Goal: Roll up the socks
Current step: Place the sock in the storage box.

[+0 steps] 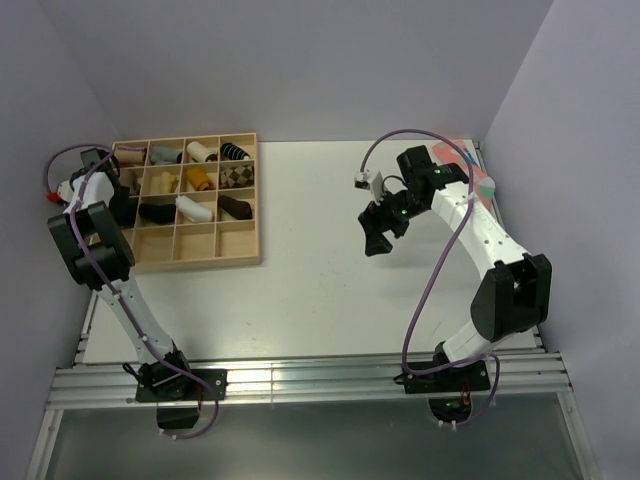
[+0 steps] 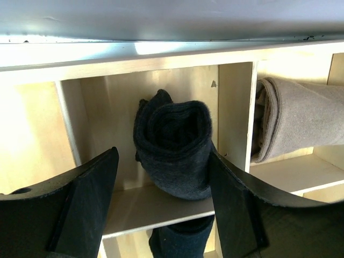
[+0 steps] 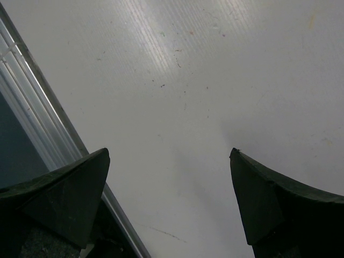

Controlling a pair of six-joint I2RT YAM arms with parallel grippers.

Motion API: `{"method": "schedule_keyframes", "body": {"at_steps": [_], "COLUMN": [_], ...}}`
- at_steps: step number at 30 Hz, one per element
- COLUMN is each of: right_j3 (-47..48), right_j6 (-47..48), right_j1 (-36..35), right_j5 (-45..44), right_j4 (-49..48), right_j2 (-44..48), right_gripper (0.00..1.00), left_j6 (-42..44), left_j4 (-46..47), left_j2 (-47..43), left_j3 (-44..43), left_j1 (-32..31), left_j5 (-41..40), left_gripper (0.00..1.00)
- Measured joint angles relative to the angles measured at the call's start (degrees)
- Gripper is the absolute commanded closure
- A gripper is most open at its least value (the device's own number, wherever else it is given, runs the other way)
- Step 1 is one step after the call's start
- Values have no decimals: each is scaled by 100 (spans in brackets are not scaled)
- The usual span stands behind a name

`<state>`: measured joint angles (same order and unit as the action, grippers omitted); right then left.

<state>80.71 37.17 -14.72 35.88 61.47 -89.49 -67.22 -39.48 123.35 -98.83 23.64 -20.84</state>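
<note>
A rolled black sock (image 2: pixel 174 148) stands in one compartment of the wooden tray (image 2: pixel 235 107), seen in the left wrist view. My left gripper (image 2: pixel 163 155) is open around it: the right finger (image 2: pixel 236 204) rests against the roll's side, while the left finger (image 2: pixel 88 199) stays apart from it. Part of another dark sock (image 2: pixel 180 239) shows in the compartment below. In the top view the left arm hides this compartment at the tray's left side. My right gripper (image 1: pixel 378 240) hangs open over bare table (image 3: pixel 215 80) and holds nothing.
The wooden tray (image 1: pixel 258 200) at the back left holds several rolled socks in tan, white, yellow and black. A grey-brown sock bundle (image 2: pixel 301 121) lies in the compartment to the right. A pink item (image 1: pixel 455 152) lies behind the right arm. The table's metal edge rail (image 3: pixel 32 129) is close by.
</note>
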Motion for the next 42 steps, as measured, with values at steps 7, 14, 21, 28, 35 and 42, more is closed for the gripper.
{"method": "schedule_keyframes", "body": {"at_steps": [7, 14, 21, 28, 35, 42], "right_j3": [131, 175, 186, 186, 186, 186], "right_j6": [-2, -2, -4, -2, -7, -131], "right_j1": [0, 0, 0, 0, 0, 0], "right_j5": [26, 39, 44, 46, 48, 39], "right_j4": [76, 85, 90, 94, 92, 66], "right_j2": [-127, -153, -173, -175, -173, -103], "right_gripper": [0, 0, 0, 0, 0, 0], "left_j6": [11, 33, 33, 46, 184, 417], "left_j4": [-201, -195, -195, -162, 227, 625], "left_j2": [-247, -385, -420, -546, -999, -1663], "left_j3": [-33, -131, -157, -155, 122, 330], "left_j1": [0, 0, 0, 0, -79, -350], "left_j5": [0, 2, 0, -33, -195, -352], "left_gripper": [26, 26, 26, 27, 28, 29]}}
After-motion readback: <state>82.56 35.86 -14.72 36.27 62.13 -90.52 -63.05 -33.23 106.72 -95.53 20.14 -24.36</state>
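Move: The black rolled sock already lies in its compartment, let go, about 3 cm below the left hand, with its middle about 1 cm farther out and 1 cm to the left. The grey-beige sock's compartment is some 9 cm beyond this sock, straight ahead of it. The dark sock in the next compartment lies roughly 9 cm to the right of it, level with it. From the right hand the black sock is about 64 cm left, 17 cm ahead and 15 cm lower. The left hand, its fingers staying open around the sock's upper end, backs up out of the compartment and away from the black sock, almost straight up by about 14 cm: a first 4 cm, a near halt, then a quickening climb. In that last stretch it drifts a little to the right and forward, and the wrist tips some 20 degrees so that the fingertips swing outward from pointing down and left. ##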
